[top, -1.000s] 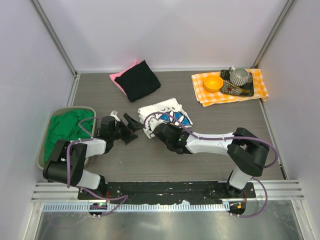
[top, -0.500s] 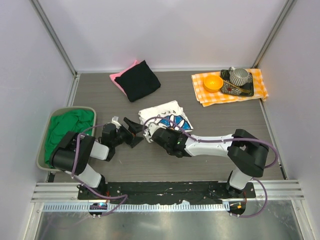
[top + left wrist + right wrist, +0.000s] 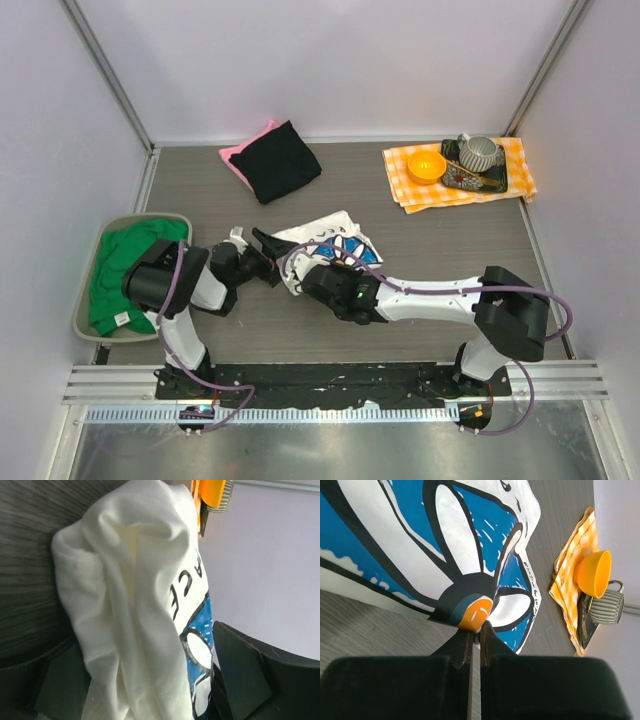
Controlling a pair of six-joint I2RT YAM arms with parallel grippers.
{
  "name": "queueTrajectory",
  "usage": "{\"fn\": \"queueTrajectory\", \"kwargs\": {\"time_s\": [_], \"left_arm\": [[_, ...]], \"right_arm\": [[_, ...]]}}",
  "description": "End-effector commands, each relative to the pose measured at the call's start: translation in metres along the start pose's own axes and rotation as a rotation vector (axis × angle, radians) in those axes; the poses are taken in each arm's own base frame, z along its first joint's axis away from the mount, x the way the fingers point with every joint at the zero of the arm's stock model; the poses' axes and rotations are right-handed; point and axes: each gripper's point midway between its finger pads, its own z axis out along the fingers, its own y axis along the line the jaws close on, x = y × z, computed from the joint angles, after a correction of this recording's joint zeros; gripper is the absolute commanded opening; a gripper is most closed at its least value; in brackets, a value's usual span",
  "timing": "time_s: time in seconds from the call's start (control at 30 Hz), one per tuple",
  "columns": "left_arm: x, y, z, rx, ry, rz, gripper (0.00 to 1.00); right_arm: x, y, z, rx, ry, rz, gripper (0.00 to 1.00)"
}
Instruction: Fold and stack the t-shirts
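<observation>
The white daisy-print t-shirt [image 3: 330, 232] lies crumpled at mid-table. My right gripper [image 3: 298, 270] is shut on its near-left edge; in the right wrist view the fingertips [image 3: 480, 630] pinch the hem at the orange flower centre, with the shirt [image 3: 420, 545] spread beyond. My left gripper [image 3: 271, 258] stands open at the shirt's left side. In the left wrist view a white fold [image 3: 135, 630] hangs between its wide-apart fingers [image 3: 250, 675]. A green t-shirt [image 3: 128, 268] fills the bin. A folded black t-shirt [image 3: 282, 160] lies on a pink one [image 3: 240, 160] at the back.
A grey bin [image 3: 82, 300] sits at the left edge. At the back right, an orange-and-white checked cloth [image 3: 410, 195] carries an orange bowl [image 3: 426, 165], a grey ribbed cup [image 3: 480, 152] and a dark tray [image 3: 470, 180]. Walls enclose the table on three sides.
My left gripper has moved up and right until it straddles the shirt's left fold. The right gripper has drawn the shirt's edge slightly toward the near side.
</observation>
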Motion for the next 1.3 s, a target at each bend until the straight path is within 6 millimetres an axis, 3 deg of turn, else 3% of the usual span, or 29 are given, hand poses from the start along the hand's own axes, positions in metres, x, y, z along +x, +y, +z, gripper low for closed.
{"fn": "queueTrajectory", "kwargs": {"time_s": [0.0, 0.47, 0.63, 0.8, 0.9, 0.93, 1.0, 1.03, 1.1, 1.13, 1.27], "left_arm": [[0.005, 0.039, 0.004, -0.095, -0.003, -0.041, 1.0], [0.023, 0.042, 0.01, -0.06, 0.08, -0.043, 0.96], [0.029, 0.042, 0.01, -0.057, 0.11, -0.039, 0.62], [0.034, 0.043, 0.011, -0.056, 0.132, -0.038, 0.49], [0.034, 0.038, 0.015, -0.04, 0.145, -0.036, 0.25], [0.033, 0.034, 0.017, -0.028, 0.146, -0.036, 0.05], [0.033, 0.03, 0.02, -0.023, 0.157, -0.042, 0.0], [0.03, 0.024, 0.025, -0.012, 0.16, -0.034, 0.0], [0.03, 0.024, 0.029, -0.037, 0.176, -0.025, 0.0], [0.027, 0.016, 0.035, -0.029, 0.181, -0.014, 0.0], [0.02, 0.0, 0.049, -0.056, 0.201, 0.047, 0.0]], "right_arm": [[-0.023, -0.014, -0.018, 0.043, -0.068, 0.08, 0.01], [-0.034, -0.005, -0.026, 0.044, -0.086, 0.059, 0.01], [-0.034, -0.007, -0.027, 0.048, -0.087, 0.055, 0.01], [-0.034, -0.005, -0.027, 0.042, -0.091, 0.06, 0.01], [-0.031, 0.0, -0.028, 0.031, -0.087, 0.057, 0.01], [-0.029, 0.001, -0.029, 0.03, -0.081, 0.054, 0.01], [-0.025, 0.001, -0.029, 0.035, -0.068, 0.059, 0.01], [-0.022, 0.002, -0.03, 0.038, -0.058, 0.074, 0.25], [-0.016, -0.005, -0.032, 0.071, -0.044, 0.09, 0.92], [-0.015, -0.007, -0.034, 0.078, -0.043, 0.114, 0.99], [-0.002, -0.031, -0.045, 0.205, -0.025, 0.234, 1.0]]}}
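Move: The white t-shirt's bunched left edge sits between my left hand's open fingers, its middle about 2 cm to the right, 1 cm back and 3 cm down. From that hand the black cloth lies some 22 cm ahead and 2 cm left, and the basket with the green shirt roughly 30 cm left and 3 cm back. My right hand still pinches the flower's orange centre; the left edge is about 10 cm to its left, level with it, and 4 cm lower. I ease my left hand right over the t-shirt's left edge, rising slightly, then sink it about 3.5 cm while closing the fingers to pinch the cloth, and carry that grip on to the right, turning slightly clockwise. My right hand draws the orange centre back about 2 cm and a little left, holds there, then opens wide, lets go and starts off to the right. ##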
